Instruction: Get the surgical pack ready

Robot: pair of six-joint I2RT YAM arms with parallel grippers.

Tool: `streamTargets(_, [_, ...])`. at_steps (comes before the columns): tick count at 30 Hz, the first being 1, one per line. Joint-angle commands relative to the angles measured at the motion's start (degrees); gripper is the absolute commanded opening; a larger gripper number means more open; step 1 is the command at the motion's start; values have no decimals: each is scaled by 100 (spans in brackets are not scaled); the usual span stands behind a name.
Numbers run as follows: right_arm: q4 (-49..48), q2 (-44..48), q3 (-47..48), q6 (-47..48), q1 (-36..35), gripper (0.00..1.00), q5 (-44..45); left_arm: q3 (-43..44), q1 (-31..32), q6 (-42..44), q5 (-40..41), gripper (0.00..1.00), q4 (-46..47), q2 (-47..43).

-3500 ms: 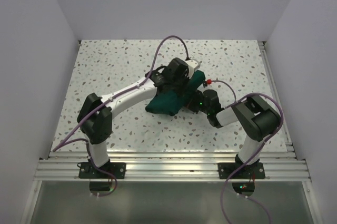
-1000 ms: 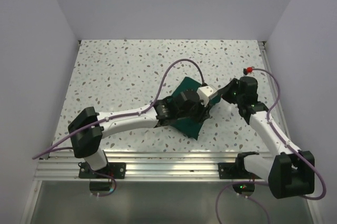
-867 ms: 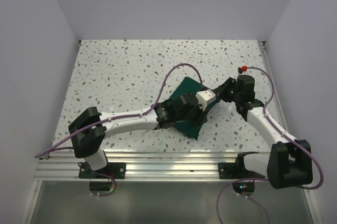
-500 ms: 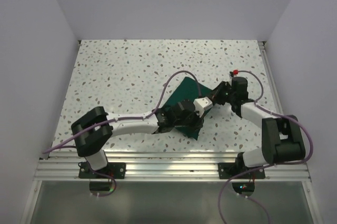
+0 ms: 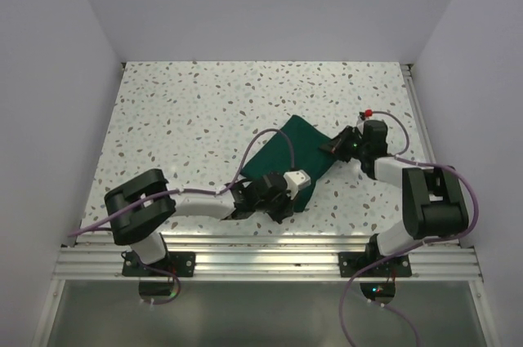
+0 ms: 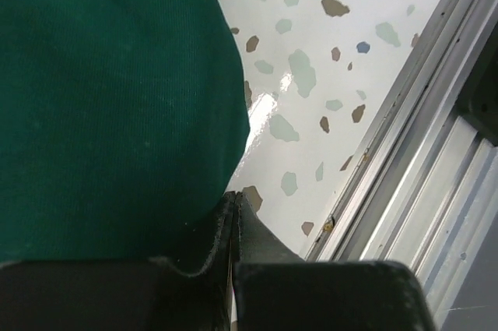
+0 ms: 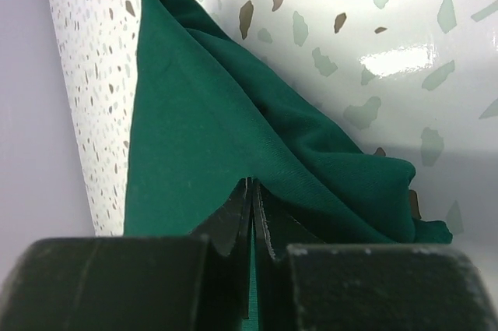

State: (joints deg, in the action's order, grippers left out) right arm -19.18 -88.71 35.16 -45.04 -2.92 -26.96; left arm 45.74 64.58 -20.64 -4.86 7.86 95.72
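Note:
The surgical pack shows only as a dark green folded cloth [image 5: 286, 149] lying right of the table's middle. My left gripper [image 5: 278, 204] is low at the cloth's near corner. In the left wrist view its jaws [image 6: 233, 197] are pressed together, with the tips touching the edge of the cloth [image 6: 109, 97] and no fabric seen between them. My right gripper [image 5: 335, 148] is at the cloth's right edge. In the right wrist view its jaws [image 7: 253, 183] are shut on a raised fold of the cloth [image 7: 202, 128], and green shows in the slit.
The speckled table [image 5: 180, 118] has white walls on three sides. An aluminium rail [image 5: 261, 253] runs along the near edge, close to my left gripper, and also shows as the rail [image 6: 420, 152] in the left wrist view. Purple cables loop over both arms.
My left arm has drawn back toward the near rail and its jaws have shut. My right gripper has moved onto the cloth's right edge and shut. The cloth has spread out toward the near rail.

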Motion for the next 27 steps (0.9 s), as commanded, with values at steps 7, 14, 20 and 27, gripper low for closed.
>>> streamTargets(7, [1117, 1127, 571, 697, 54, 18, 604, 462, -24, -36, 398, 0, -345, -1134])
streamTargets(14, [1811, 1628, 484, 909, 54, 20, 1096, 717, -68, -98, 469, 4, -777, -1267])
streamTargets(20, [2303, 1813, 466, 1076, 81, 26, 1430, 920, -269, -255, 1014, 22, -1392, -1494])
streamTargets(27, [3086, 2647, 387, 1418, 90, 95, 2352, 174, -1236, -423, 1397, 53, -1515, -2741])
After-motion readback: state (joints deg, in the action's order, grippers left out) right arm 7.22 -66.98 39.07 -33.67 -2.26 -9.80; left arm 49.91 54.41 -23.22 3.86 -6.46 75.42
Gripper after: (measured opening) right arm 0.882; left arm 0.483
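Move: The folded green drape's near corner is about 5 cm to the left hand's right and 2 cm ahead, barely below it; its left corner is some 13 cm ahead and 12 cm left. The right hand has the drape's right corner about 3 cm to its right, level fore and aft and 2 cm below, with the far corner roughly 9 cm ahead and 11 cm left. Both hands lift off the drape, opening: left about 12 cm up, then forward-left, right 6 up and right. ##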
